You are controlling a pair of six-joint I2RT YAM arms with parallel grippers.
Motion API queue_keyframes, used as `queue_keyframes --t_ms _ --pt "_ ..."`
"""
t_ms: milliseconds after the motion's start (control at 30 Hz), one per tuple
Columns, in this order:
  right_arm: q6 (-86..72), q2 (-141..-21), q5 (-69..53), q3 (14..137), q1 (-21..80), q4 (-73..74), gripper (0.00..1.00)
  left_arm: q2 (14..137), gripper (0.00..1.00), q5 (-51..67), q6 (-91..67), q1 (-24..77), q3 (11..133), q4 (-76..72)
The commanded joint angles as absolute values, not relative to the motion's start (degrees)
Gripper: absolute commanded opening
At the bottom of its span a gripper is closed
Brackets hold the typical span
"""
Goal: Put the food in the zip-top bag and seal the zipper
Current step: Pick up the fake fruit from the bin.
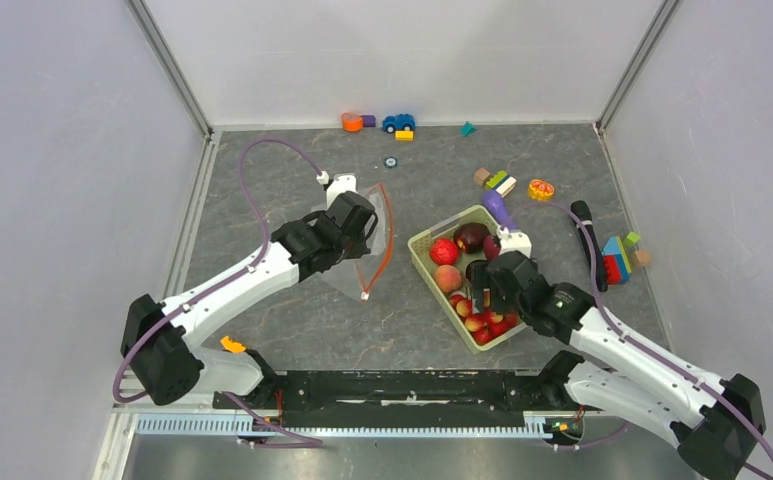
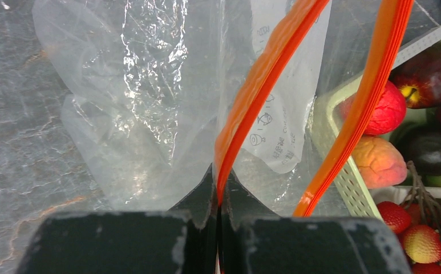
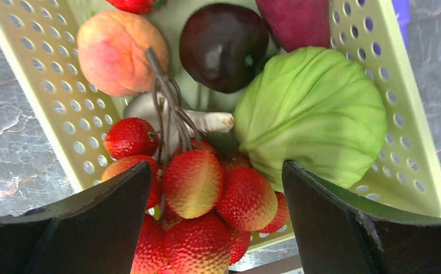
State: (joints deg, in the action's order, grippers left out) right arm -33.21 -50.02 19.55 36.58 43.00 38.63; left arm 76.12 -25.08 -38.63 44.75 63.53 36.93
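Note:
My left gripper (image 1: 360, 222) is shut on one lip of the zipper (image 2: 246, 108), holding the clear zip-top bag (image 2: 149, 114) up with its mouth gaping. The other orange lip (image 2: 366, 97) hangs apart to the right, and a white slider (image 1: 365, 296) sits at the strip's near end. The food lies in the pale green basket (image 3: 41, 74): a peach (image 3: 121, 51), a dark plum (image 3: 223, 45), a green cabbage (image 3: 315, 114) and a bunch of small red-yellow lychees (image 3: 223, 194). My right gripper (image 3: 217, 171) is open, low over the basket (image 1: 422, 262), its fingers on either side of the bunch.
Building blocks (image 1: 617, 255) and a black bar (image 1: 588, 240) lie right of the basket. More blocks (image 1: 497, 182), an orange slice (image 1: 540, 189) and a toy car (image 1: 398, 122) sit toward the back wall. The bag hangs just left of the basket.

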Motion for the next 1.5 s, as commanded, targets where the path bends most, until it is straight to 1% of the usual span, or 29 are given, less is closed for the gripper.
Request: queue_keyframes --t_ms 0,133,333,433,633,700,833,967,1000,1067,1267,1467 --pt "-41.1 -44.6 19.9 29.1 42.9 33.7 0.88 74.8 0.02 -21.6 -41.8 44.7 60.3 32.1" --pt "-41.1 -41.0 18.2 22.2 42.9 24.3 0.84 74.0 0.02 -21.6 -43.6 44.7 58.5 31.3" --pt "-38.1 -43.9 20.9 21.8 42.9 26.3 0.81 71.2 0.02 -21.7 -45.7 44.7 57.1 30.8" --pt "-36.0 -44.7 21.7 23.0 42.9 29.1 0.75 70.1 0.02 -20.2 -48.0 44.7 56.0 30.8" --pt "-35.4 -40.6 22.3 24.1 42.8 32.1 0.57 70.1 0.02 -18.7 -48.7 44.8 58.1 34.8" --pt "-35.8 -39.0 22.7 23.6 42.9 31.8 0.49 69.9 0.02 -18.0 -47.9 44.9 58.9 35.5" --pt "-34.6 -39.2 23.3 23.2 42.9 30.4 0.39 69.7 0.02 -15.7 -46.8 45.1 58.7 35.3" --pt "-33.6 -40.3 23.3 24.6 43.0 28.8 0.17 70.0 0.02 -14.7 -45.9 45.1 58.0 35.5" --pt "-33.4 -40.3 23.5 25.1 42.9 28.3 0.13 69.9 0.02 -14.4 -46.0 45.1 57.7 35.5" --pt "-31.2 -40.2 23.2 26.5 42.9 26.7 0.0 69.3 0.02 -13.5 -46.1 45.1 57.2 34.8" --pt "-21.8 -37.2 22.8 32.5 42.9 21.1 0.0 68.4 0.02 -11.5 -46.8 45.1 56.7 33.7" --pt "-16.3 -33.4 22.2 33.8 42.9 14.6 0.0 68.4 0.02 -9.6 -47.0 45.1 57.7 34.6"
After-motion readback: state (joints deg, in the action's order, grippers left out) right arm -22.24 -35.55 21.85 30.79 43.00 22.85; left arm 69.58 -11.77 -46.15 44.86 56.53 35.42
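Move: The red-yellow fruit lies almost under the right hand's open fingers, about 3 cm below and 1 cm to the right, on top of the pile in the bin. From this hand the cabbage is some 4 cm ahead and 6 cm right, the avocado 7 cm ahead and 1 cm right, the peach 6 cm ahead and 5 cm left, all roughly 4 to 5 cm lower. From the left hand the fruit is about 22 cm right, 9 cm back and 10 cm below. The right hand eases about 2 cm down into the fruit pile while its fingers close from wide to about half open, pinching one red-yellow fruit between the pads, then lifts it some 8 cm, drifting about 3 cm forward with the fingertips tipping up. Meanwhile the left hand keeps its pinch on the zip-top bag's rim and draws it about 4 cm back and a little right and down, rolling its left side down by some 15 degrees. ##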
